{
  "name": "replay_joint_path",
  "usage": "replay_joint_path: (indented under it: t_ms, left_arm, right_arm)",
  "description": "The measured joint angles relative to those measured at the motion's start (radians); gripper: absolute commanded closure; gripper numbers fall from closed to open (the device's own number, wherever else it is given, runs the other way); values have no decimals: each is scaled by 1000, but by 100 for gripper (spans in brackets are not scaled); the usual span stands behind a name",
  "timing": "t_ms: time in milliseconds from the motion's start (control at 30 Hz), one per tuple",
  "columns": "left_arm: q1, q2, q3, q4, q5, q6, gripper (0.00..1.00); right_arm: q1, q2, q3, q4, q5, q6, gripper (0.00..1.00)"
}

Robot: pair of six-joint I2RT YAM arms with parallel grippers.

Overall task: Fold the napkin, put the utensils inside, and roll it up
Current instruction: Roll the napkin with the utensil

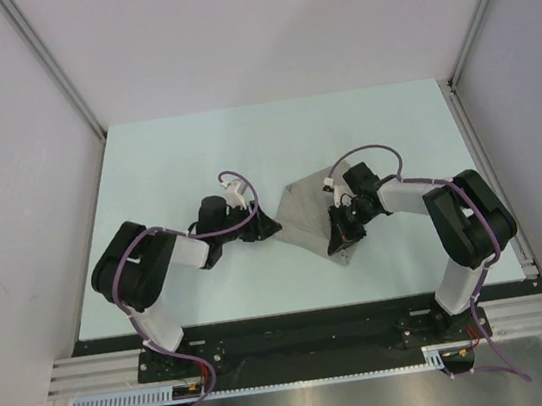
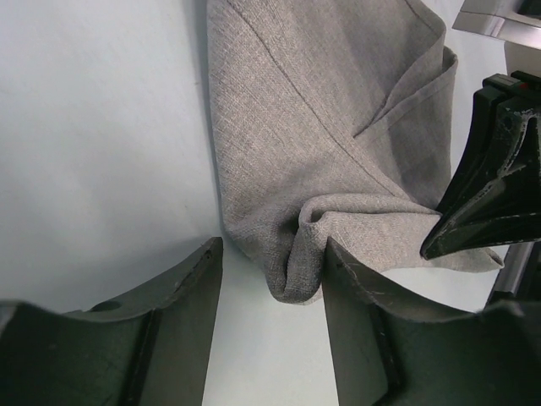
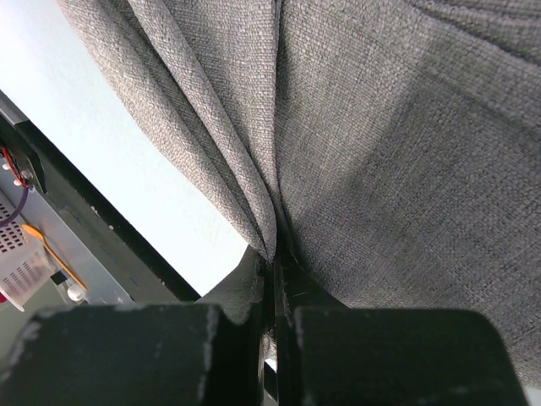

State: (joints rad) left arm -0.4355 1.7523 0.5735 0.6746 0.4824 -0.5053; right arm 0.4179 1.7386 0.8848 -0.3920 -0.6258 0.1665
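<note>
The grey-beige napkin [image 1: 302,211] lies bunched into a rough triangle mid-table. My left gripper [image 1: 266,228] sits at its left corner. In the left wrist view the jaws of that gripper [image 2: 272,250] stand apart around a folded corner of the napkin [image 2: 321,127]. The cloth touches the right finger [image 2: 355,296], and a gap is left to the other finger. My right gripper [image 1: 342,238] is shut on the napkin's near-right edge. In the right wrist view, folds of napkin [image 3: 380,127] are pinched between its closed fingers [image 3: 275,262]. The utensils are out of view.
The pale blue-green table [image 1: 164,157] is walled by white panels on the left, right and back. A black base rail [image 1: 300,335] runs along the near edge. The right gripper's dark fingers [image 2: 482,211] show at the right of the left wrist view, close to my left fingers.
</note>
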Motion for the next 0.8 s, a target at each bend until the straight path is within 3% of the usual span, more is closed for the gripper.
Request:
replay_joint_path:
  t_ms: [233,433,633,800]
  left_arm:
    - [0,40,5,37,37,-33,61]
    - [0,52,16,39,53,-52,83]
    - [0,55,39,2,56,-54,100]
    - [0,55,67,-56,56,-51,100]
  right_arm:
    - [-2,3,2,-1,-2,6,100]
    - [-2,3,2,-2,-2,10,100]
    - [-2,1,3,-6,3,19,80]
    - [13,-37,3,-22,51,24,67]
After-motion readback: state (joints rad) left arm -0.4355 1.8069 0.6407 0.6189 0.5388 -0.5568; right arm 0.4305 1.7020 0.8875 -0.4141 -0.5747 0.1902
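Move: Between the left hand's open fingers, about 1 cm to the right of their midpoint and about 1 cm lower, stands the napkin's folded left corner. The fold that the right hand still grips lies some 14 cm to the left hand's right and 7 cm back. From the right hand, whose fingertips already hold this fold, the left corner is roughly 14 cm to the left and 7 cm ahead, and the napkin's flat far part about 13 cm ahead and 2 cm left. Closing on the napkin's left corner, the left hand eases about 1 cm to the right and slightly down, tipping some 5 degrees, and its fingers go from half open to a pinch on the folded cloth. The right hand holds its fold still until the pinch is made, then starts to open its fingers, rising about half a centimetre, the cloth still between them. ##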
